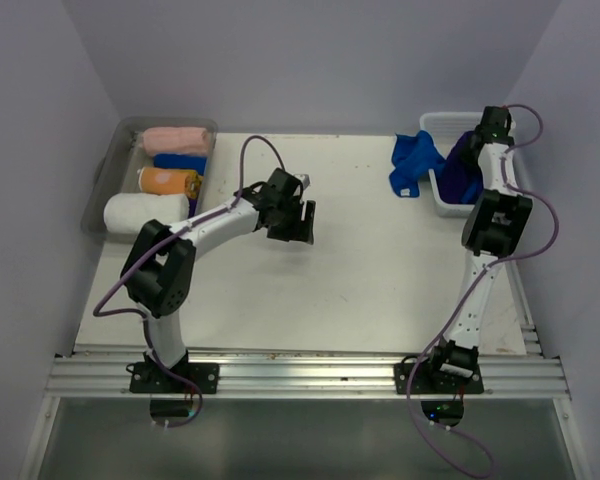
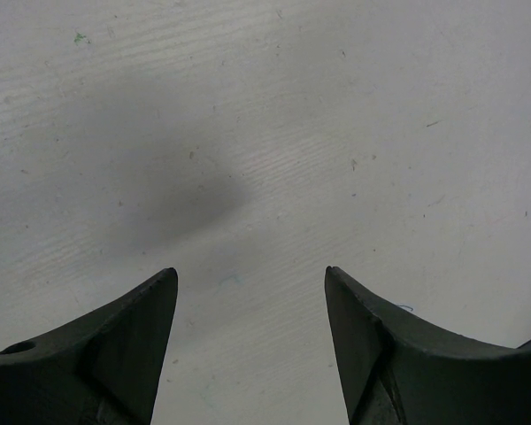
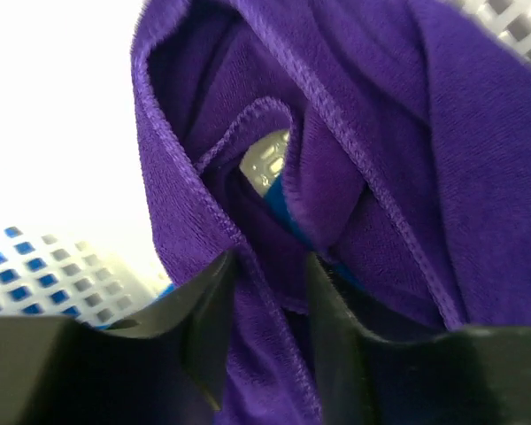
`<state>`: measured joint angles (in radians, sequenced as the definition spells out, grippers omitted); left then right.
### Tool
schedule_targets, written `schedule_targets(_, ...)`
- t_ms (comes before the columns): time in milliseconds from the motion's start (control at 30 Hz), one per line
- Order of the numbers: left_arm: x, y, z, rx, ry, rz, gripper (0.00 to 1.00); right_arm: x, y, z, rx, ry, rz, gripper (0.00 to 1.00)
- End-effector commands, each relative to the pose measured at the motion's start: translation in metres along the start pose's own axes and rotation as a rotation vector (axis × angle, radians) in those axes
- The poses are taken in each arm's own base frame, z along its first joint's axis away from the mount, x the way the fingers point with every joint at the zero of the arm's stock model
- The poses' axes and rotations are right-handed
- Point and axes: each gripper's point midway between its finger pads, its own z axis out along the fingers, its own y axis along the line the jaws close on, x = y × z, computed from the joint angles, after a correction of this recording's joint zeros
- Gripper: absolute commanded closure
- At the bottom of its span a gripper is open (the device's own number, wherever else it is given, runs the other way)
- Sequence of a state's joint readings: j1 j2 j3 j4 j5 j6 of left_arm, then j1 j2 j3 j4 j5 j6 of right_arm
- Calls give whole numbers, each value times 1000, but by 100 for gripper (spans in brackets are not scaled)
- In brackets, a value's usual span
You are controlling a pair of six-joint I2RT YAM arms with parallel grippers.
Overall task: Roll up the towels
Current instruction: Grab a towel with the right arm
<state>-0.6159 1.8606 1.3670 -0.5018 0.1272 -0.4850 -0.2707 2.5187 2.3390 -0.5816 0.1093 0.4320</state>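
A dark purple towel (image 1: 461, 172) (image 3: 380, 133) lies bunched in the white lattice basket (image 1: 441, 124) at the back right. My right gripper (image 1: 477, 150) (image 3: 270, 257) reaches down into the basket, its jaws open a little with a hemmed fold of the purple cloth between them. A bit of blue cloth (image 3: 288, 220) shows under the purple. A crumpled royal blue towel (image 1: 413, 165) hangs from the basket's left rim onto the table. My left gripper (image 1: 292, 215) (image 2: 248, 270) hovers open over bare tabletop, holding nothing.
A clear plastic bin (image 1: 98, 190) at the back left holds rolled towels: pink (image 1: 175, 139), blue (image 1: 180, 160), peach-orange (image 1: 165, 181) and white (image 1: 140, 211). Walls close the table in on the left, back and right.
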Motion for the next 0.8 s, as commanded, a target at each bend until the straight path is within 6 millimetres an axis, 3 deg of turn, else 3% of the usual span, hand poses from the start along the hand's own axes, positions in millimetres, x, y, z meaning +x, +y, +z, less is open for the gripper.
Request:
schedule_targets(0,-16,-12,-2,35,-40,33,29,-31,19,-19,-79,-68,7,77)
schedule_targets(67,-17,-12,-1,37,-41,31,30,-40,29,-29,-129,-84,20,88)
schedule_targets(100,-16,-12,-1,36,-40,29,30,-43,34,-34,-153,-84,25,100)
schedule_targets(233,-17,-11,-2,32,-42,30,30,-78,43,-74,-185,-191,87,100)
schedule_targets(267,-18,-11,-3,32,-45,31,30,-88,44,-98,-197,-226,98,100)
schedule_targets(333,-17,-11,-4,30,-44,30,30,-110,48,-123,-220,-308,124,100)
schedule_targets(367,-17,-11,-4,30,-46,31,30,-123,51,-149,-240,-351,134,100)
schedule_targets(467,-17,-12,-4,36,-45,29,30,-136,59,-179,-295,-393,163,100)
schedule_targets(500,-16,-12,-4,38,-44,29,30,-146,63,-205,-326,-433,166,100)
schedule_targets(600,-14,-14,-4,52,-47,32,30,-152,71,-227,-382,-469,191,100)
schedule_targets(700,-12,-14,-3,58,-40,29,30,-145,71,-220,-373,-436,200,100)
schedule_targets(767,-9,-14,-5,64,-40,28,30,-128,70,-209,-376,-387,204,100)
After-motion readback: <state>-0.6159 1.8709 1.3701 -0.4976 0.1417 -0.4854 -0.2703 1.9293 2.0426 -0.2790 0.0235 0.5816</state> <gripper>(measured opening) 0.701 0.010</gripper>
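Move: The right hand is down in the white basket, half open over the purple towel. The towel's middle lies about 4 cm to its left, 5 cm back and roughly 3 cm lower, and the basket's middle is nearly the same spot. The blue towel lies at the basket's left rim, some 17 cm to the left of the hand and 4 cm back. From the left hand the purple towel is about 23 cm ahead and 42 cm to the right. The right fingers shut fully and pinch a fold of the purple towel near its far right part. Keeping that pinch, the hand draws the towel up out of the basket, slowly at first and then fast, about 29 cm. It eases a little back and left on the way, while the wrist tips the fingers up by some 35 degrees. ##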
